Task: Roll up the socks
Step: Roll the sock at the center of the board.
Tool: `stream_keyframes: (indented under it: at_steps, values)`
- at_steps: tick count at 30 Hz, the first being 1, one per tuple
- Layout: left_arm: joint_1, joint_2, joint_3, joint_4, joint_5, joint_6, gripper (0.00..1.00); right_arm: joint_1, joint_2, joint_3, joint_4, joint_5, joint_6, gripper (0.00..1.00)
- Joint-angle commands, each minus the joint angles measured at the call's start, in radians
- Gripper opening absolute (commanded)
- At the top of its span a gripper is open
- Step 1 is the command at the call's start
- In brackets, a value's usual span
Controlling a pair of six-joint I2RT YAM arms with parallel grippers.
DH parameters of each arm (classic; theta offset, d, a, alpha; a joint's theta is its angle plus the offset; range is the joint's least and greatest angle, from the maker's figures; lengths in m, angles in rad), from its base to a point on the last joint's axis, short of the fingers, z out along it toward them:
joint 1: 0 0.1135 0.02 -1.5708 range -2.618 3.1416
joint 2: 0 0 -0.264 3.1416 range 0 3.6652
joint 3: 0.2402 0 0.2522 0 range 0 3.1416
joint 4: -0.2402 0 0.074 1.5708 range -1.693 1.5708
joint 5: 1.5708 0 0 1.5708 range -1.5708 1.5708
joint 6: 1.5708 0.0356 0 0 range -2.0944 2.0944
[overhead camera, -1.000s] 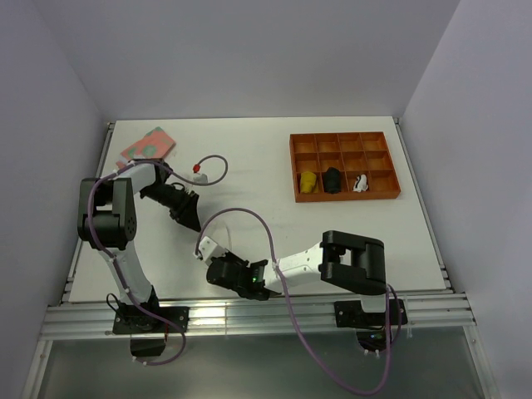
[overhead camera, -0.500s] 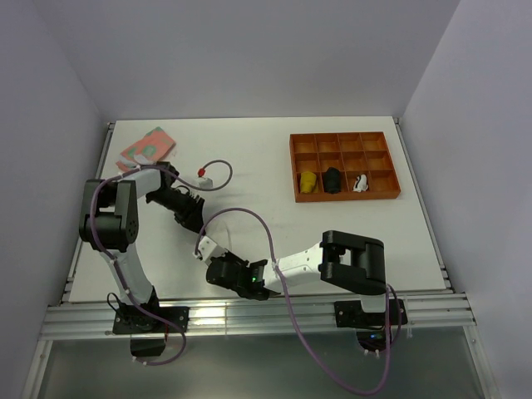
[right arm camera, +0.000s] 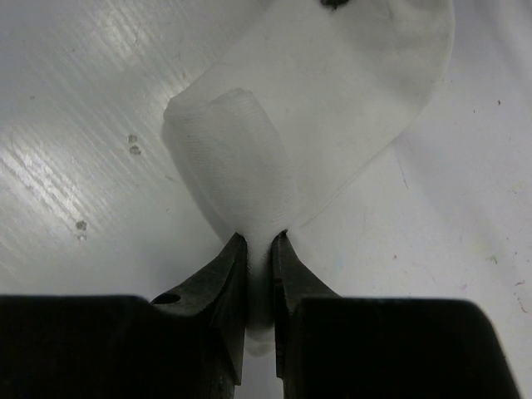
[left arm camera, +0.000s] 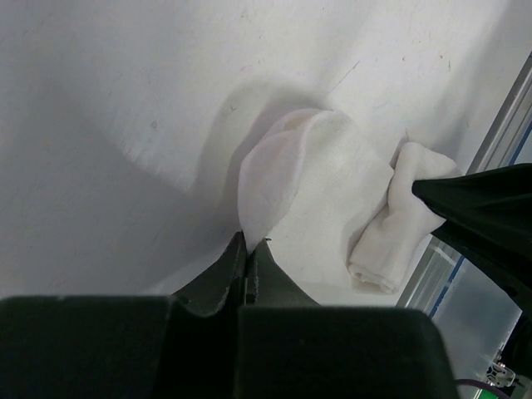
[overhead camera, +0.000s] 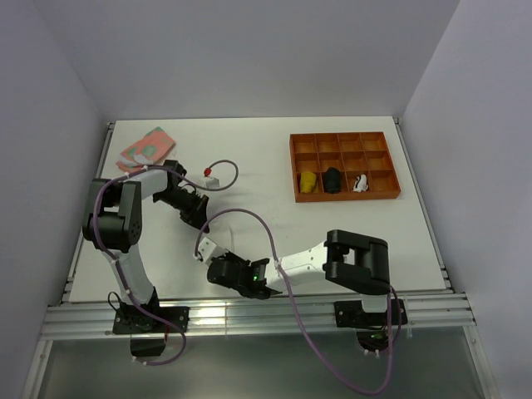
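A plain white sock [overhead camera: 205, 246] lies flat on the white table near the front edge, between my two grippers. In the left wrist view the sock [left arm camera: 324, 187] spreads ahead, and my left gripper [left arm camera: 249, 245] is shut on its near edge, lifting it slightly. Its far end is rolled into a short tube [left arm camera: 389, 245]. In the right wrist view my right gripper [right arm camera: 259, 241] is shut on that rolled end [right arm camera: 237, 158], and the rest of the sock [right arm camera: 349, 91] lies flat beyond. From above, the left gripper [overhead camera: 199, 223] and the right gripper [overhead camera: 216, 264] are close together.
An orange compartment tray [overhead camera: 342, 141] stands at the back right, with a yellow bundle [overhead camera: 308, 181], a black bundle [overhead camera: 332, 179] and a white-and-black bundle [overhead camera: 360, 183] in its front row. A pink and green cloth [overhead camera: 148, 145] lies at the back left. The metal rail [overhead camera: 249, 316] runs along the table's front edge.
My left gripper has moved to the right to the sock and closed on its edge. The right gripper has kept its hold on the rolled end.
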State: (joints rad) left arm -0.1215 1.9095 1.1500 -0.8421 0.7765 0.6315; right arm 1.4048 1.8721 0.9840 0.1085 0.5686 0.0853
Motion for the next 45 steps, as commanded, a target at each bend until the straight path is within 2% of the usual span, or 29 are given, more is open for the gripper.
stream_keyframes:
  at_steps: [1,6,10,13,17,20,23,27,34,40,41,43,45]
  values:
    - [-0.029,0.002,0.028,0.026,-0.002,-0.026,0.0,0.019,-0.067,0.025,-0.081,-0.044,-0.044,0.06]
    - [-0.066,0.003,0.048,0.026,0.017,-0.042,0.0,0.025,-0.093,0.077,-0.139,-0.119,-0.111,0.07]
    - [-0.098,0.005,0.056,0.028,0.021,-0.046,0.0,0.008,-0.07,0.128,-0.168,-0.246,-0.131,0.07]
    - [-0.118,0.003,0.06,0.035,0.027,-0.056,0.0,-0.03,-0.05,0.142,-0.178,-0.324,-0.11,0.06]
    - [-0.124,0.013,0.074,0.015,0.035,-0.039,0.0,-0.107,-0.042,0.09,-0.124,-0.519,-0.088,0.06]
    - [-0.132,0.025,0.076,-0.005,0.047,-0.015,0.0,-0.164,-0.013,0.1,-0.128,-0.575,-0.062,0.07]
    - [-0.148,0.026,0.071,-0.014,0.055,0.005,0.0,-0.213,0.035,0.11,-0.118,-0.721,-0.048,0.07]
    - [-0.158,0.025,0.06,-0.008,0.053,0.011,0.0,-0.27,0.082,0.107,-0.07,-0.792,-0.019,0.08]
    - [-0.162,0.01,0.04,0.044,0.029,-0.015,0.01,-0.306,0.202,0.183,-0.156,-0.837,0.011,0.1]
    - [-0.162,-0.049,0.001,0.138,-0.031,-0.068,0.1,-0.329,0.275,0.239,-0.237,-0.903,0.059,0.13]
    - [-0.161,-0.061,-0.006,0.162,-0.042,-0.094,0.17,-0.329,0.279,0.243,-0.25,-0.908,0.065,0.13]
    - [-0.159,-0.107,-0.018,0.204,-0.068,-0.124,0.19,-0.337,0.277,0.231,-0.271,-0.924,0.079,0.13]
    - [-0.156,-0.136,-0.012,0.221,-0.069,-0.144,0.27,-0.339,0.268,0.219,-0.276,-0.935,0.091,0.13]
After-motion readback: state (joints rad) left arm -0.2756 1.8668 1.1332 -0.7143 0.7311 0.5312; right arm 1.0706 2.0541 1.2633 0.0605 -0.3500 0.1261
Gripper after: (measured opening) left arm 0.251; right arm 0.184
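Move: The sock's flat middle spreads about 4 cm back and 3 cm to the right of the left hand, about 1 cm below it; the left fingers already pinch its far edge. Its folded end, already in the right fingers, is some 8 cm back and 4 cm right of the left hand. From the right hand, the flat middle is roughly 5 cm ahead and 2 cm left, 1 cm lower, and the left-held edge about 9 cm ahead and 5 cm left. The sock's folded end, still pinched by the right hand, is first drawn back and up about 3 cm, then brought down and swept forward and left past the left hand, ending some 7 cm farther left, with the wrist turning counter-clockwise until the fingers point left. The left hand carries its edge about 5 cm right, low over the board, then opens its fingers partway. ##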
